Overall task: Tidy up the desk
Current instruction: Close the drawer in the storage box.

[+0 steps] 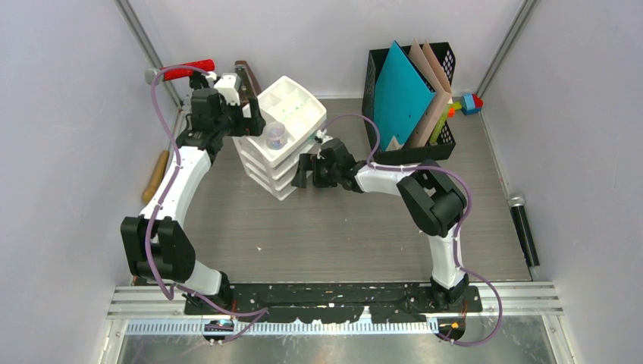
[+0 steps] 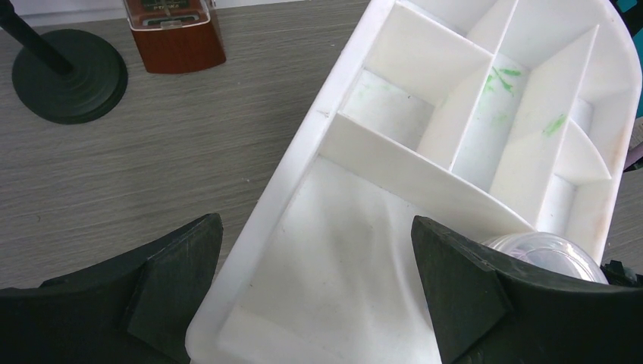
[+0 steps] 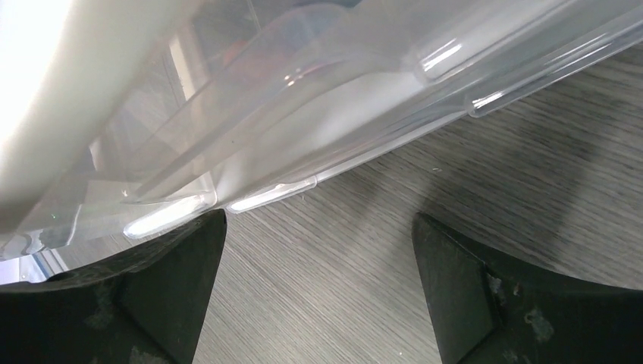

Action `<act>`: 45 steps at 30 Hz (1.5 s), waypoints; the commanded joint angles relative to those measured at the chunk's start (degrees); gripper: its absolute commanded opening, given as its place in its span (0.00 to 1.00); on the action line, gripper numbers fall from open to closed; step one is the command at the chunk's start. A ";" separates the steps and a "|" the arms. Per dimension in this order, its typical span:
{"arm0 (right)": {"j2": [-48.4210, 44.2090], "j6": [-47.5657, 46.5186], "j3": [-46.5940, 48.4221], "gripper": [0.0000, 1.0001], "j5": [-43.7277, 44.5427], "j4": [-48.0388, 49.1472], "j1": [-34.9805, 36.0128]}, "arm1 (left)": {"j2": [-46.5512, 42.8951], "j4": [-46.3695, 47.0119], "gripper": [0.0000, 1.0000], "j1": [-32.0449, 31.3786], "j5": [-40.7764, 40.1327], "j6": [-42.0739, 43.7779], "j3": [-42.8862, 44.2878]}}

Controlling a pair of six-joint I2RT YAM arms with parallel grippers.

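The desk (image 1: 341, 227) is a grey-brown wood-grain top. On it stands a white drawer organizer (image 1: 292, 106) with open compartments on top. My left gripper (image 1: 254, 120) hovers open over its left corner; in the left wrist view the gripper (image 2: 315, 296) spans the organizer's (image 2: 425, 121) large shallow compartment with nothing between its fingers. A small clear round container (image 2: 550, 254) sits in the organizer's corner. My right gripper (image 1: 303, 171) is open beside the lower drawers. The right wrist view has the gripper (image 3: 318, 296) over bare desk, just short of a clear drawer front (image 3: 318, 106).
A black file basket (image 1: 379, 148) with a teal folder (image 1: 402, 91) stands at the back right, a colourful toy (image 1: 468, 102) to the right of it. A microphone (image 1: 525, 231) lies along the right wall. A red-handled tool (image 1: 186, 72) and wooden handle (image 1: 155, 176) sit left. A black round base (image 2: 68, 76) and brown box (image 2: 176, 38) stand behind the organizer.
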 commanded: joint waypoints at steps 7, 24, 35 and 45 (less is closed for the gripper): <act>-12.23 -16.48 -6.71 0.99 3.64 -6.27 -0.98 | 1.92 -3.41 0.99 -0.19 -0.81 5.87 5.35; -30.46 -38.47 -11.27 0.99 8.68 -20.07 -1.93 | -2.40 -16.41 0.99 -0.11 -5.43 14.29 13.32; -33.40 -41.10 -11.55 0.99 7.47 -21.09 -2.90 | -13.29 -12.88 0.99 -0.15 -1.27 3.32 -2.59; -31.56 -40.75 -12.06 0.99 4.31 -21.85 -4.81 | -10.28 -10.50 0.99 -0.11 -1.32 -0.87 -3.54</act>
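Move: The bottom drawer of the storage box, already shut, has its front about 2 cm ahead of the right hand and 1 cm to its left, with the box's middle some 6 cm ahead and 5 cm left. From the left hand, that drawer front lies roughly 6 cm back, 11 cm right and 19 cm down. The clip jar is about 2 cm back and 6 cm right of the left hand, 3 cm lower. Right hand leaves the shut drawer, some 13 cm right and rising; left arcs up and 6 cm back. ##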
